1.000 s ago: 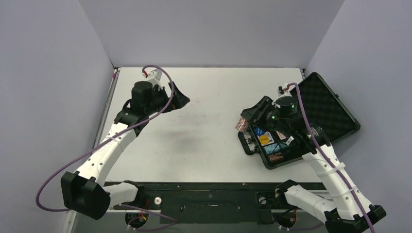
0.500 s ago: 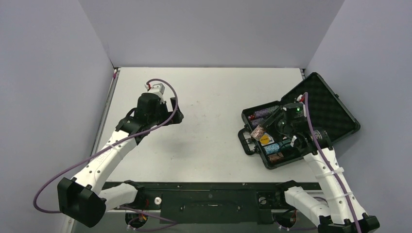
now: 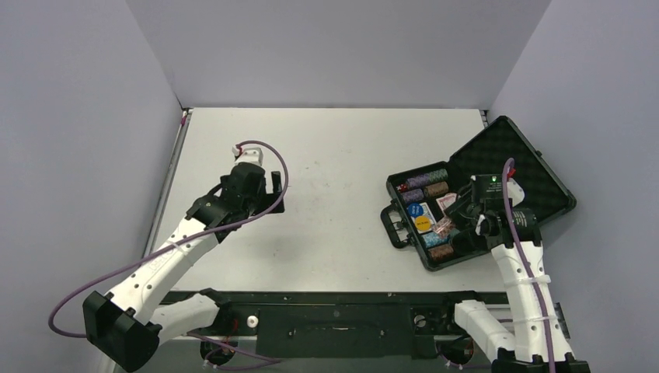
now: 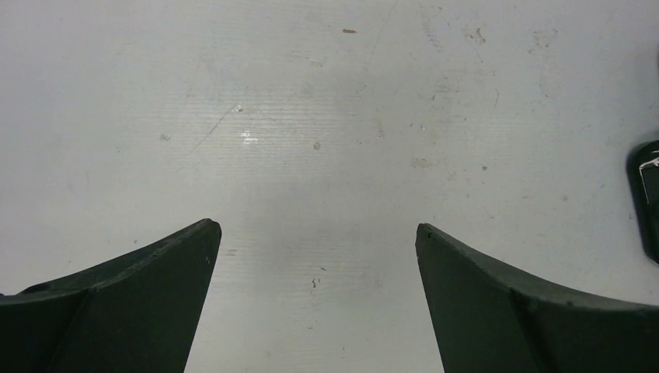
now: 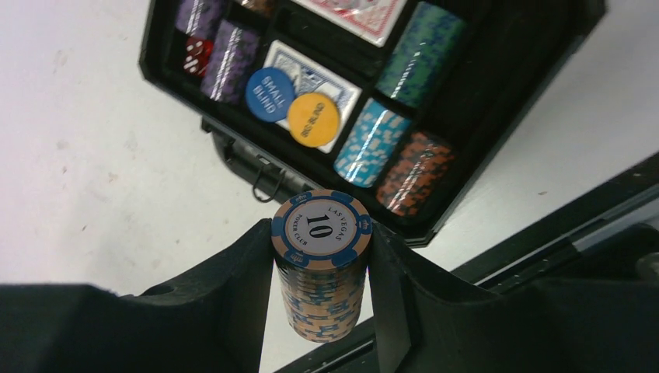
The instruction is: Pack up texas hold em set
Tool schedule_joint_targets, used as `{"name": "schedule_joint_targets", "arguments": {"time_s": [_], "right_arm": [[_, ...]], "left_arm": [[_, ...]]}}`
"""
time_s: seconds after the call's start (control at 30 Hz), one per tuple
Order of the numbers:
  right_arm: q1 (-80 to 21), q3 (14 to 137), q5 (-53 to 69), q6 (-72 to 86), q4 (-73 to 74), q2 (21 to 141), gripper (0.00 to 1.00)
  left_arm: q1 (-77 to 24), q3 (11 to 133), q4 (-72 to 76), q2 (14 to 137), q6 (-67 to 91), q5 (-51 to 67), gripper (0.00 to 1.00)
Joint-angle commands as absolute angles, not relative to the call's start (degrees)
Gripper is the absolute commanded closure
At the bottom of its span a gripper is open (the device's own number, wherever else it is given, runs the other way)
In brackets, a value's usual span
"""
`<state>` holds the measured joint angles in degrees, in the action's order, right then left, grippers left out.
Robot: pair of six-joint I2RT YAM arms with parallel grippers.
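The black case [image 3: 513, 167] lies open at the table's right, lid back. Its tray [image 5: 159, 47] holds several chip stacks, a blue disc [image 5: 269, 94], a yellow disc [image 5: 313, 120], card decks [image 5: 353, 11] and red dice [image 5: 197, 54]. My right gripper [image 5: 321, 247] is shut on a peach-and-blue stack of "10" chips [image 5: 321, 268], held above the case's tray; it also shows from above [image 3: 444, 227]. My left gripper [image 4: 315, 229] is open and empty over bare table; it shows from above [image 3: 273, 190].
The case handle [image 3: 391, 225] sticks out toward the table's middle. Grey walls close the left, back and right. A black rail [image 3: 334, 315] runs along the near edge.
My right gripper has carried the chip stack from the case's left edge to over its tray. My left arm has drawn back toward the near side.
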<state>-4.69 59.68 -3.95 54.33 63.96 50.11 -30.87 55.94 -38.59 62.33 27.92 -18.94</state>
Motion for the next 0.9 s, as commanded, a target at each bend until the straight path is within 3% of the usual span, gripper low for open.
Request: {"name": "schedule_joint_targets", "arguments": {"time_s": [0.0, 0.37, 0.87], "right_arm": [[-0.9, 61.0, -9.2, 51.2, 66.3, 48.8, 1.00], [3.4, 56.8, -17.2, 49.9, 68.0, 47.8, 1.00], [9.4, 50.8, -17.7, 46.8, 61.6, 52.5, 1.00]], "left_arm": [[-31.9, 55.8, -40.4, 60.1, 27.0, -23.4, 0.04], [-32.6, 49.7, -40.7, 53.3, 28.0, -24.2, 0.04], [-35.8, 49.1, -44.6, 47.1, 29.1, -31.0, 0.04]]}}
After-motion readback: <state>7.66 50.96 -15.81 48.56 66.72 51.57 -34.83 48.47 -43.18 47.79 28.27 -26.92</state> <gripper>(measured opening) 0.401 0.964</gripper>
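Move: The right hand already holds the orange-and-blue chip roll. The empty slot in the case lies about 12 cm to its right, 2 cm farther out and some 16 cm below. In the case, the brown chips lie about 7 cm to the slot's left and 2 cm nearer the base. The green chips sit roughly 4 cm beyond the slot and 1 cm to its left. From the left hand the slot is some 60 cm right, 6 cm back and 15 cm below. Keeping its pinch on the chip roll, the right hand carries it down towards the empty slot beside the green chips, about 8 cm right, 6 cm down and 4 cm back. The sideways travel is quickest at first and the sinking comes mostly later; the wrist tips the fingers some 15 degrees more steeply down and turns slightly clockwise. The open, empty left hand draws back about 4 cm and 3 cm left, away from the case. ##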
